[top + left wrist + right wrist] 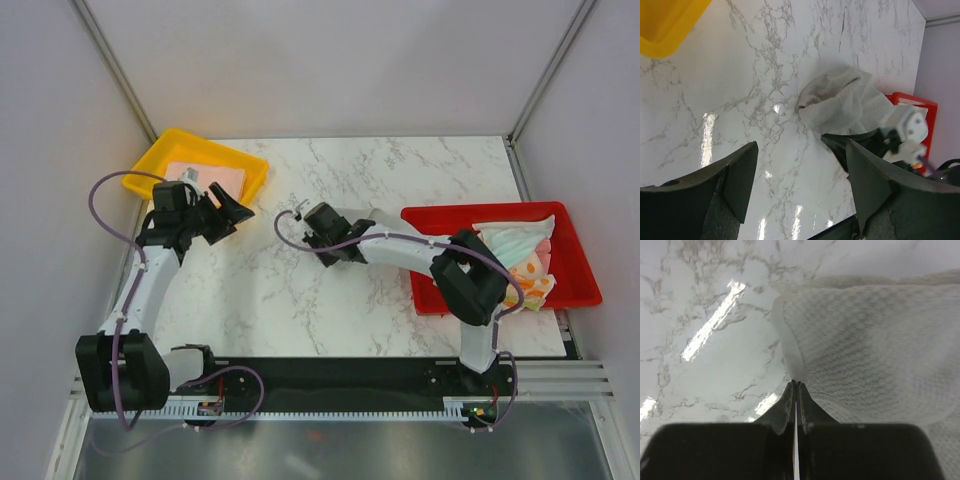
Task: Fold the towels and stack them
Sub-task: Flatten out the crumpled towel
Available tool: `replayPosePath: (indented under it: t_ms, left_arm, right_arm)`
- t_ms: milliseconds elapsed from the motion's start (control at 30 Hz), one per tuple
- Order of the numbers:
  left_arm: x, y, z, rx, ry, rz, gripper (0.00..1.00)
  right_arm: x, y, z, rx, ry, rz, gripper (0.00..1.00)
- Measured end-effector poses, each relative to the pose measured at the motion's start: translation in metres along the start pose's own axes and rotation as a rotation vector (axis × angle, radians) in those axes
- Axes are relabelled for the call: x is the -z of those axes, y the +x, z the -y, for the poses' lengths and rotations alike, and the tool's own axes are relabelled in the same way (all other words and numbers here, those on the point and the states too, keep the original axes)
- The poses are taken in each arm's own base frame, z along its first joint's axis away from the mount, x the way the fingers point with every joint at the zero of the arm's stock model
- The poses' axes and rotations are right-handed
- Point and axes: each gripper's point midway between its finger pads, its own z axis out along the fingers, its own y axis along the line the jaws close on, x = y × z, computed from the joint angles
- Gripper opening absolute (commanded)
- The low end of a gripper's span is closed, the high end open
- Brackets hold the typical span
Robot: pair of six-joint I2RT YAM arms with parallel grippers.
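Observation:
A pale grey towel (870, 340) lies crumpled on the marble table (400, 170) near its middle, mostly hidden under the right arm in the top view (383, 219). My right gripper (796, 383) is shut on this towel's hem, low at the table. In the left wrist view the grey towel (845, 100) bulges just beyond the right gripper (840, 142). My left gripper (226, 212) hovers to the left by the yellow tray, open, with only bare marble between its fingers (742, 175). A folded pink towel (215, 176) lies in the yellow tray.
The yellow tray (150, 170) sits at the table's back left corner. A red tray (440, 220) at the right edge holds a heap of towels: mint green (515, 240), pink and cream with orange shapes (532, 287). Walls close in the table's back and sides.

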Motion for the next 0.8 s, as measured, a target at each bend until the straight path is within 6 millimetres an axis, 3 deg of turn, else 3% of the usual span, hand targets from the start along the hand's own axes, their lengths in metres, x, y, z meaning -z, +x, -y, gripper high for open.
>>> replayPosePath:
  t_ms: [100,200,300,367,467,600,800]
  left_arm:
    - [-0.009,0.017,0.009,-0.033,0.022,-0.039,0.77]
    - [-0.023,0.047,0.029,-0.097,0.061,-0.112,0.77]
    - [-0.039,0.074,0.045,-0.151,0.085,-0.170,0.77]
    - [-0.049,0.089,0.053,-0.182,0.106,-0.188,0.77]
    - [-0.069,0.105,0.061,-0.219,0.130,-0.202,0.77]
    - [-0.101,0.136,0.064,-0.280,0.154,-0.258,0.76]
    - [-0.131,0.179,0.061,-0.360,0.186,-0.335,0.76]
  right_arm:
    - [0.025,-0.029,0.028,-0.147,-0.012,0.052,0.00]
    - [0.057,-0.078,0.074,-0.305,-0.006,0.183,0.00]
    - [0.080,-0.101,0.114,-0.425,-0.008,0.270,0.00]
    - [0.085,-0.099,0.137,-0.494,-0.001,0.280,0.00]
    - [0.081,-0.089,0.154,-0.566,-0.007,0.263,0.00]
    - [0.075,-0.078,0.163,-0.617,-0.029,0.235,0.00]
    - [0.076,-0.077,0.169,-0.643,-0.058,0.237,0.00]
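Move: The right fingers already pinch the grey towel's left edge just above the table; the towel's crumpled middle lies about 10 cm right and 5 cm ahead of them, the red bin's middle some 40 cm right and level. From the open left hand, that left edge is roughly 19 cm right, 2 cm back and 15 cm below; the yellow bin sits about 11 cm left and 17 cm ahead. Right hand raises its pinched towel edge 13 cm, forward-right, as open left sweeps 20 cm right, sinking towards it. ##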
